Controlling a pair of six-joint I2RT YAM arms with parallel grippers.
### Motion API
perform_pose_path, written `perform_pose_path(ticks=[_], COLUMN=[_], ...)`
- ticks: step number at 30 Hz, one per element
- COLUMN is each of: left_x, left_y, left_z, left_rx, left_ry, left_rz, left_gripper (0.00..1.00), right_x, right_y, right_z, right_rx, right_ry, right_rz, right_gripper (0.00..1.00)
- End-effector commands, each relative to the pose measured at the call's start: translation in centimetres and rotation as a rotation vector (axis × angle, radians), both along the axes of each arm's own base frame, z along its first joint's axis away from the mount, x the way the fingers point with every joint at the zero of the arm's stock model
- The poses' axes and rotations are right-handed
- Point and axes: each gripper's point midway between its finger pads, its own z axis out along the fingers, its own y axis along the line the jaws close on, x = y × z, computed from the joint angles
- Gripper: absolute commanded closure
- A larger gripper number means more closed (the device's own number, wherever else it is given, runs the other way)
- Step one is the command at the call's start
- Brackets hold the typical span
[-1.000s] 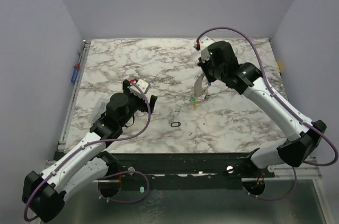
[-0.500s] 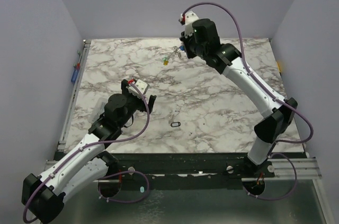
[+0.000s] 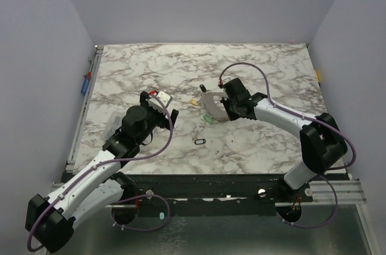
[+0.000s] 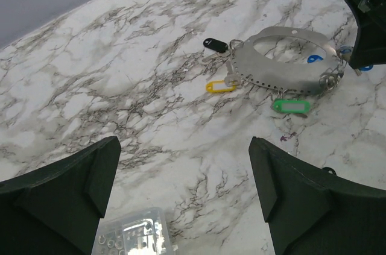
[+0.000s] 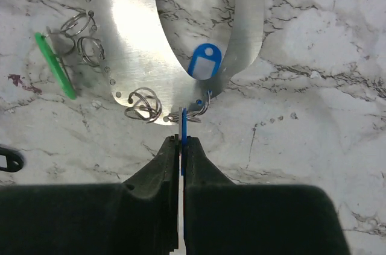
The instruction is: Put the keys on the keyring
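Observation:
The keyring is a flat silvery horseshoe-shaped band with holes along its edge, lying mid-table. It also shows in both wrist views. Coloured key tags hang from it on small split rings: yellow, green, black and blue. My right gripper is shut on a second, edge-on blue tag at the band's near rim. My left gripper stands open with nothing in it, to the left of the keyring.
A small black key tag lies on the marble in front of the keyring, seen again at the left edge. A clear plastic box of tiny rings sits under my left gripper. Small tools lie along the table's left rail.
My right arm swung the keyring up to the far back of the table, then brought it down to the middle, where it now lies flat. The left arm barely moved.

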Motion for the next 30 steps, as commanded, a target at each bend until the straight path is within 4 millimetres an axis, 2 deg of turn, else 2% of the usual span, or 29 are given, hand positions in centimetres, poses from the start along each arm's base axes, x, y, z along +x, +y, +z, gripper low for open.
perform_pose_path(ticks=[1, 9, 11, 12, 16, 20, 22, 25, 30], left_x=[-0.1, -0.1, -0.1, -0.1, -0.4, -0.3, -0.3, -0.3, -0.2], left_y=[-0.1, -0.1, -0.2, -0.3, -0.9, -1.0, -1.0, -1.0, -1.1], left_z=[-0.2, -0.7, -0.7, -0.7, -1.0, -1.2, -1.2, -1.2, -1.1], left_rx=[0.016, 0.028, 0.030, 0.029, 0.027, 0.030, 0.030, 0.031, 0.032], left_ry=[0.012, 0.024, 0.025, 0.027, 0.036, 0.047, 0.047, 0.046, 0.042], left_rz=[-0.016, -0.017, -0.022, -0.030, -0.063, -0.066, -0.066, -0.065, -0.065], left_gripper=[0.05, 0.05, 0.05, 0.05, 0.06, 0.06, 0.06, 0.06, 0.06], right_x=[0.7, -1.8, -2.4, -2.7, -3.0, -2.1, -1.6, -1.2, -2.3], right_y=[0.0, -0.9, -1.5, -2.0, -4.3, -5.4, -5.5, -4.0, 1.3], right_z=[2.3, 0.1, -0.7, -1.2, -2.8, -2.5, -1.5, 0.8, 4.3], right_rx=[0.071, 0.040, 0.018, -0.001, -0.062, -0.046, -0.037, 0.044, 0.297], right_ry=[-0.056, 0.053, 0.073, 0.079, 0.087, 0.069, 0.044, 0.007, -0.011], right_rz=[-0.054, -0.058, -0.070, -0.083, -0.169, -0.230, -0.239, -0.178, 0.043], right_gripper=[0.99, 0.99, 0.94, 0.90, 0.60, 0.40, 0.35, 0.34, 0.34])
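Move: The right hand, shut on a blue tag's key strung at the keyring plate's near right corner, is taking it to bare table some 4 cm to its right, 2 cm back and 4 cm below. The plate's middle is about 6 cm ahead and 6 cm left. The other blue tag, in its opening, is roughly 6 cm ahead and 2 cm left; the green tag is level and 9 cm left. From the left hand, that bare spot lies about 31 cm right, 3 cm ahead and 18 cm below. After a 1 cm lift, the right hand sinks about 4 cm while drawing back and right, away from the plate. On the way down its fingers start opening to about two thirds and let go of the blue tag; the hand turns clockwise some 10 degrees, then rises about 3 cm, easing back left. The open, empty left hand sinks 2 cm. ##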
